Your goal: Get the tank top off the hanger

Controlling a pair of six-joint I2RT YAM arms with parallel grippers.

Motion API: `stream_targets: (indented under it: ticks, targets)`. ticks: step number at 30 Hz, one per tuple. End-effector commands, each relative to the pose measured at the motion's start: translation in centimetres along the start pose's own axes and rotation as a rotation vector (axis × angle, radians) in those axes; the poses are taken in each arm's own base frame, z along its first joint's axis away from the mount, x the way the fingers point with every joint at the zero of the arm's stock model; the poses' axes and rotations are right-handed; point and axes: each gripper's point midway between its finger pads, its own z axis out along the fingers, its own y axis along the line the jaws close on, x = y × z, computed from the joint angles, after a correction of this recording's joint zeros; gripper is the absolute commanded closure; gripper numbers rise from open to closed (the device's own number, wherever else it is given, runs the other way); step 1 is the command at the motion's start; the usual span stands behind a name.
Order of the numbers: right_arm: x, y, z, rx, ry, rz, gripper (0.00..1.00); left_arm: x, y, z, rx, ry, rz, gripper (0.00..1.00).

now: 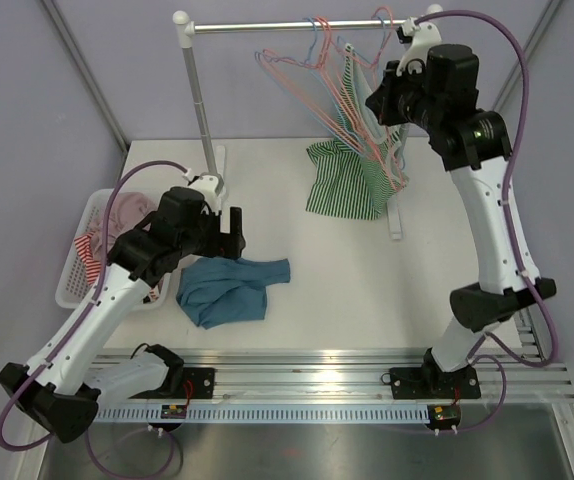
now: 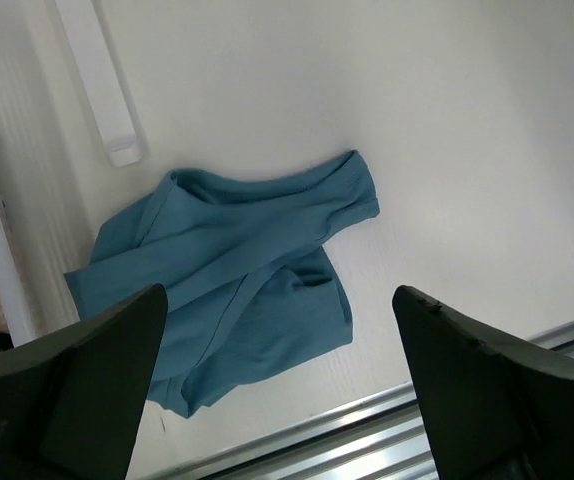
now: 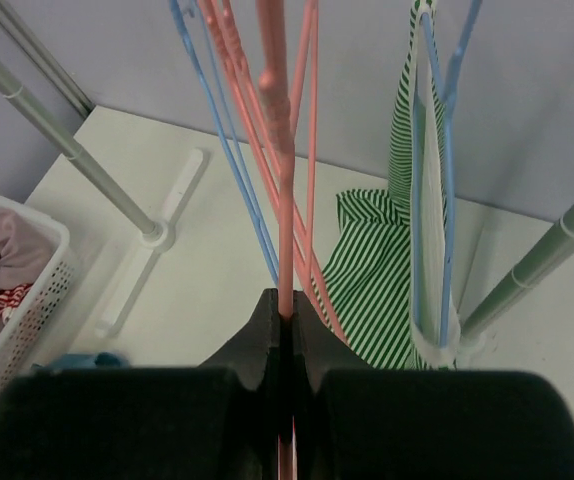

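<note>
A blue tank top [image 1: 229, 290] lies crumpled on the white table, off any hanger. My left gripper [image 1: 235, 232] hangs well above it, jaws wide open and holding nothing. In the left wrist view the blue top [image 2: 237, 270] lies flat below the open gripper [image 2: 279, 300]. My right gripper [image 1: 389, 98] is up by the rail, shut on the thin rod of a bare pink hanger [image 3: 275, 120]; the pinch shows in the right wrist view [image 3: 285, 310]. A green-striped top [image 1: 342, 180] still hangs on a blue hanger [image 3: 447, 150] beside it.
The clothes rail [image 1: 287, 27] carries several pink and blue hangers. Its left post [image 1: 199, 100] stands behind my left arm, and its foot [image 2: 102, 80] lies on the table. A white basket [image 1: 72, 280] of clothes sits at the left edge. A metal rail runs along the near edge.
</note>
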Motion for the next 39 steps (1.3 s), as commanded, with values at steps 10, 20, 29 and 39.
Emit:
stream_targets:
  ticks: [10,20,29,39]
  targets:
    - [-2.5,-0.6,7.7,-0.031,-0.068,-0.172,1.00,2.2,0.3,0.6,-0.175,0.021,0.019,0.01]
    - [-0.4,-1.4,11.0,-0.077,-0.032,-0.165,1.00,5.7,2.7,4.4,-0.341,0.039,-0.114,0.01]
    - [-0.3,-0.7,9.3,-0.097,-0.010,-0.141,0.52,12.0,3.8,8.7,-0.413,0.185,-0.138,0.01]
    - [-2.6,2.5,0.3,-0.201,-0.060,-0.114,0.01,17.3,4.8,12.0,-0.463,0.292,-0.161,0.01]
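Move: Beneath the left hand, about 22 cm down, 3 cm back and 4 cm left, lies the blue tank top; the laundry basket is some 8 cm ahead and 30 cm left, the rack's left foot 27 cm ahead and 5 cm left. The right hand holds an empty pink hanger, its rail spot about 12 cm ahead, 3 cm left and 8 cm above; the green-striped top hangs straight ahead by 12 cm, empty hangers 9 cm ahead and 7 cm left. Plunging some 21 cm towards the blue tank top, easing slightly back and left, the left hand tips to point more steeply down and swings counter-clockwise, fingers staying wide open until they straddle the cloth at its surface. The right hand carries the pink hanger about 10 cm forward to the rail, slightly left, dipping 6 cm, stops, opens wide, then draws back about 5 cm and up a little. ##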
